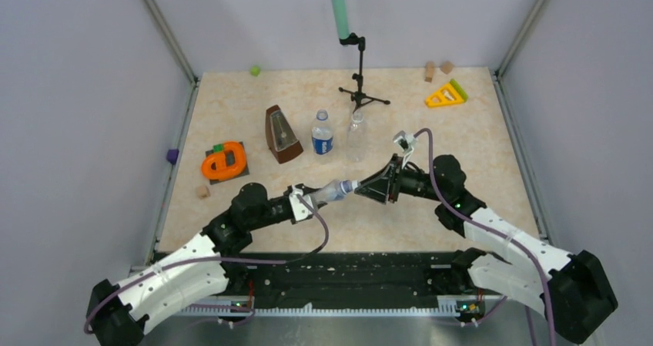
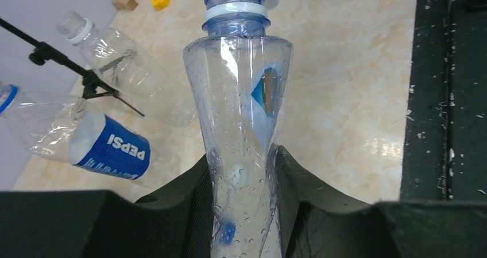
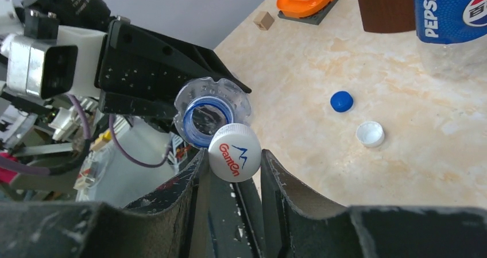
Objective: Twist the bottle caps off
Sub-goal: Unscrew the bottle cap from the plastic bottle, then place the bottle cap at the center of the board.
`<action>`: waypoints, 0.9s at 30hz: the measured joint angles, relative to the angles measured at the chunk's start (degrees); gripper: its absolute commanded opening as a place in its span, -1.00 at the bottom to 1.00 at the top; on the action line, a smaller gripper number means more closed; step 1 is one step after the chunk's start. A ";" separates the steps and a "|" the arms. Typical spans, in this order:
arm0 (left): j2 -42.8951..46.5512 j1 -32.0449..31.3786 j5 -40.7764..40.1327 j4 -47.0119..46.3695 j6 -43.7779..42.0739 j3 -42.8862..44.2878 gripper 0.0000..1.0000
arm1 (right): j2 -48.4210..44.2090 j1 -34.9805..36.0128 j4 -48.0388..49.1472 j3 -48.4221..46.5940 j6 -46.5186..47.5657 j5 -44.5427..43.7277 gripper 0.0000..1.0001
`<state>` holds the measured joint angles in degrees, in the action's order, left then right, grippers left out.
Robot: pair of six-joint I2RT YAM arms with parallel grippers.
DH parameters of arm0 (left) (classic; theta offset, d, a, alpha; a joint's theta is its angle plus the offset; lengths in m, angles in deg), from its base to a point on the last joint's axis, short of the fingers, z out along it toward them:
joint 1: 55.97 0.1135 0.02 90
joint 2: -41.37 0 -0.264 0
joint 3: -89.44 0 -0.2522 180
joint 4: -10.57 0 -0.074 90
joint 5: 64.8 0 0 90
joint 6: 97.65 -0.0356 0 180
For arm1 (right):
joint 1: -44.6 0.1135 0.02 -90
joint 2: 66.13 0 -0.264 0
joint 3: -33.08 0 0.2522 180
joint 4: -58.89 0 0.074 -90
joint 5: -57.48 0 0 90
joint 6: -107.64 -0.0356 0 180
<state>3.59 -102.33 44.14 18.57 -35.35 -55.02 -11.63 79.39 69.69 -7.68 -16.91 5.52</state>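
Observation:
My left gripper is shut on the waist of a bluish clear bottle, held lying over the table's near middle. Its neck points at my right gripper. That gripper is shut on a white printed cap, which sits just off the bottle's open mouth. A dark blue cap and a white cap, hollow side up, lie loose on the table. The Pepsi-labelled bottle and a plain clear bottle stand behind.
A brown metronome stands left of the bottles, with an orange piece on a dark plate further left. A microphone stand is at the back, a yellow triangle and wooden blocks at back right. A wooden block lies near the left arm.

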 measured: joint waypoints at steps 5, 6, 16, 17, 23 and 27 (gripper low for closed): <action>-3.65 1.29 5.81 2.93 1.99 3.21 -1.00 | -1.62 0.00 -0.46 0.35 2.51 -0.35 -1.00; -4.04 1.29 6.36 2.95 2.19 3.32 -1.00 | -1.77 0.00 -0.46 0.35 2.67 -0.50 -1.00; 5.33 1.29 -2.25 -3.41 3.82 -1.51 -1.00 | -2.23 0.09 -5.90 0.26 5.01 -11.08 -1.00; 6.45 1.29 -3.37 -4.22 3.82 -2.21 -1.00 | -1.92 0.09 -7.30 0.11 5.16 -13.00 -1.00; 11.87 1.29 -9.07 -8.04 4.22 -5.46 -1.00 | 6.12 0.09 -16.26 -5.14 6.21 -22.53 -1.00; 13.14 1.27 -11.21 -10.58 4.74 -7.10 -1.00 | 13.81 0.09 -20.41 -9.03 6.97 -24.94 -1.00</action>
<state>16.73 -101.07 32.92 7.99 -30.61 -62.12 2.18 79.48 49.27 -16.71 -9.94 -19.42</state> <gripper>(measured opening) 0.402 0.325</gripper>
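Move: Below the right hand, which already holds the unscrewed cap, the loose white cap lies about 12 cm ahead, 7 cm left and 17 cm down, with the blue cap some 7 cm to the left of it. From the right hand, the clear bottle stands roughly 24 cm ahead and 1 cm right, the Pepsi bottle 24 cm ahead and 9 cm left. From the left hand, the white cap is about 12 cm ahead, 4 cm right, 14 cm down. Carrying the pinched cap away from the open bottle mouth, the right hand hovers briefly, then sinks about 9 cm while reaching forward and slightly right towards the table by the loose caps, swinging clockwise and tipping its fingers down. The left hand keeps its bottle; after a slight dip back and right it rises and draws left, about 5 cm each, turning counter-clockwise. ##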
